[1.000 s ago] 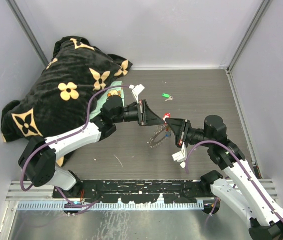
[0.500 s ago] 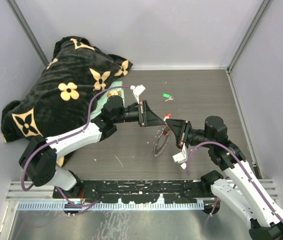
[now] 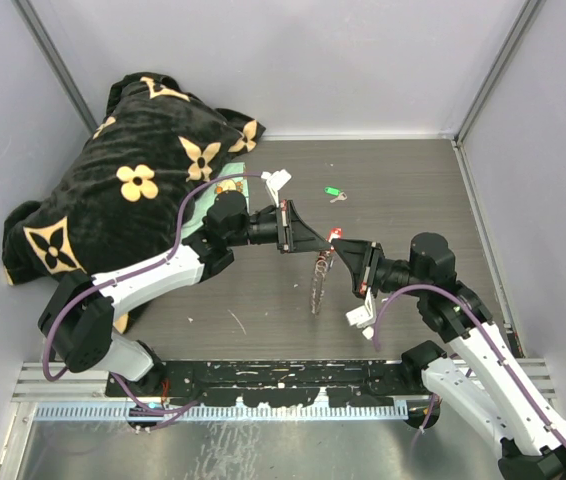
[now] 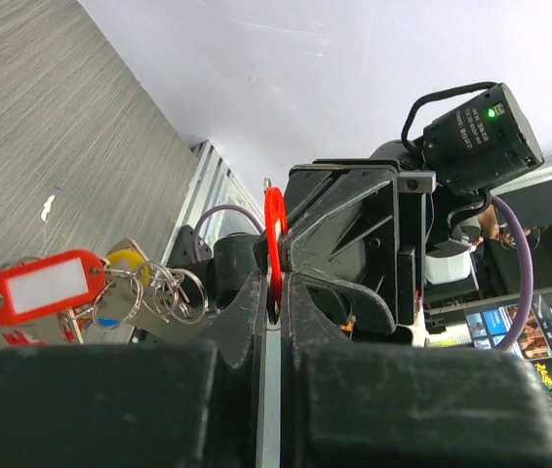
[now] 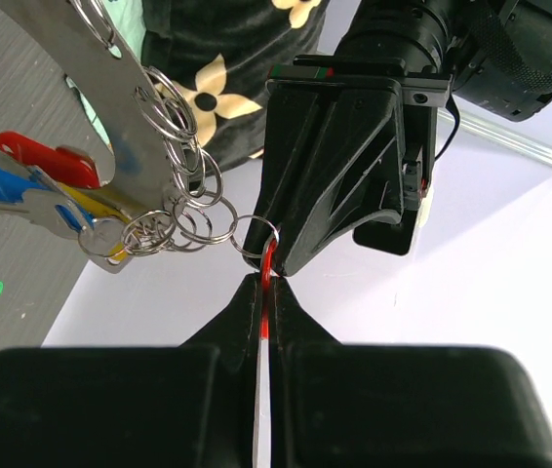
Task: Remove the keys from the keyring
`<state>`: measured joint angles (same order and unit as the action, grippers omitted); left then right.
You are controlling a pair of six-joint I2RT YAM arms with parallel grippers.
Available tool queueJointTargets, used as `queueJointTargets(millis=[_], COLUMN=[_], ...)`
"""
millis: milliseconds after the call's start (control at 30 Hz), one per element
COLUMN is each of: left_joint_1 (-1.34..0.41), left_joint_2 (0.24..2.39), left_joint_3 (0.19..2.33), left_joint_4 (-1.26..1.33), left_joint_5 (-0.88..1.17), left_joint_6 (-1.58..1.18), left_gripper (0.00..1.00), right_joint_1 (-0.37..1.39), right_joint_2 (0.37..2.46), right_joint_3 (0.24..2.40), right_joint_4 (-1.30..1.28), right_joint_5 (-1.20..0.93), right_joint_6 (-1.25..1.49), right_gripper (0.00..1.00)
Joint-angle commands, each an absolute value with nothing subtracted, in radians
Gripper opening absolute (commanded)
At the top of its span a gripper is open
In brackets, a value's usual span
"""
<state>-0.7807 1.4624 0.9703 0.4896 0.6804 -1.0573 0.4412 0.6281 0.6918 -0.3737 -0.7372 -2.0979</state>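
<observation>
Between the two arms a red key tag [image 3: 335,235] is held edge-on, and both grippers are pinching it. My left gripper [image 3: 315,243] is shut on it from the left, seen close in the left wrist view as red tag [image 4: 274,239] between the left gripper [image 4: 274,292] fingers. From the right, my right gripper [image 3: 344,253] is shut on the same red tag [image 5: 267,278]. The keyring [image 3: 317,283] hangs below them. In the right wrist view the keyring [image 5: 120,93] carries small split rings and keys with red [image 5: 42,156], blue [image 5: 3,185] and yellow [image 5: 91,210] tags.
A black blanket with tan flowers [image 3: 133,190] fills the table's back left. A loose key with a green tag [image 3: 332,191] lies on the wood table behind the grippers. White walls close in both sides; a metal rail [image 3: 283,375] runs along the near edge.
My left gripper has closed onto the red tag. The keyring has swung from lying nearly flat-on to hanging edge-on below the grippers. The right gripper has stayed shut.
</observation>
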Motion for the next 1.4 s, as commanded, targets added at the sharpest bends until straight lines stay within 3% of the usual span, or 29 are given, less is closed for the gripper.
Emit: queueJointTargets(millis=[0,700,1100,1233,1367], left_joint_1=[-0.786,-0.785,-0.771,-0.77,-0.769], left_joint_2=[1.454,1.416,1.394,1.386,1.383], left_joint_3=[1.005,0.936,0.904,0.896,0.886], left_joint_4=[0.563,0.634,0.651,0.657,0.669], left_joint_5=[0.677,0.615,0.598,0.597,0.6], left_joint_6=[-1.023,-1.003,-0.978,-0.958,-0.924], left_gripper=[0.0,0.0,0.0,0.0,0.0], right_joint_1=[0.447,0.447,0.447,0.447,0.448], right_joint_2=[0.607,0.527,0.459,0.452,0.509], right_joint_3=[0.713,0.683,0.671,0.688,0.779], right_joint_4=[-0.33,-0.343,-0.421,-0.453,-0.504], right_joint_5=[-0.781,-0.752,-0.672,-0.627,-0.526], right_joint_6=[-2.571,-2.482,-2.388,-2.247,-1.885], right_gripper=[0.06,0.42,0.47,0.48,0.51])
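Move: The red tag is pinched between both hands: its middle sits about 1 cm to the left of the right hand and, for the left hand, which grips its ring end, some 2 cm to the right and 1 cm ahead, level with both. From the left hand, the big keyring hangs about 7 cm below, 4 cm back and 1 cm to the left; its other keys are 5 cm below, 2 cm back. The green-tagged key lies on the table roughly 20 cm ahead, 3 cm right and 27 cm down. The red tag passes to the left fingers alone: they keep their shut grip at its ring end while the right fingers open about halfway and let go. The right hand eases back and up some 2 cm, veering right away from the tag, then sinks again and edges forward. Late on, the left hand lowers about 2 cm and drifts slightly forward, still gripping. ##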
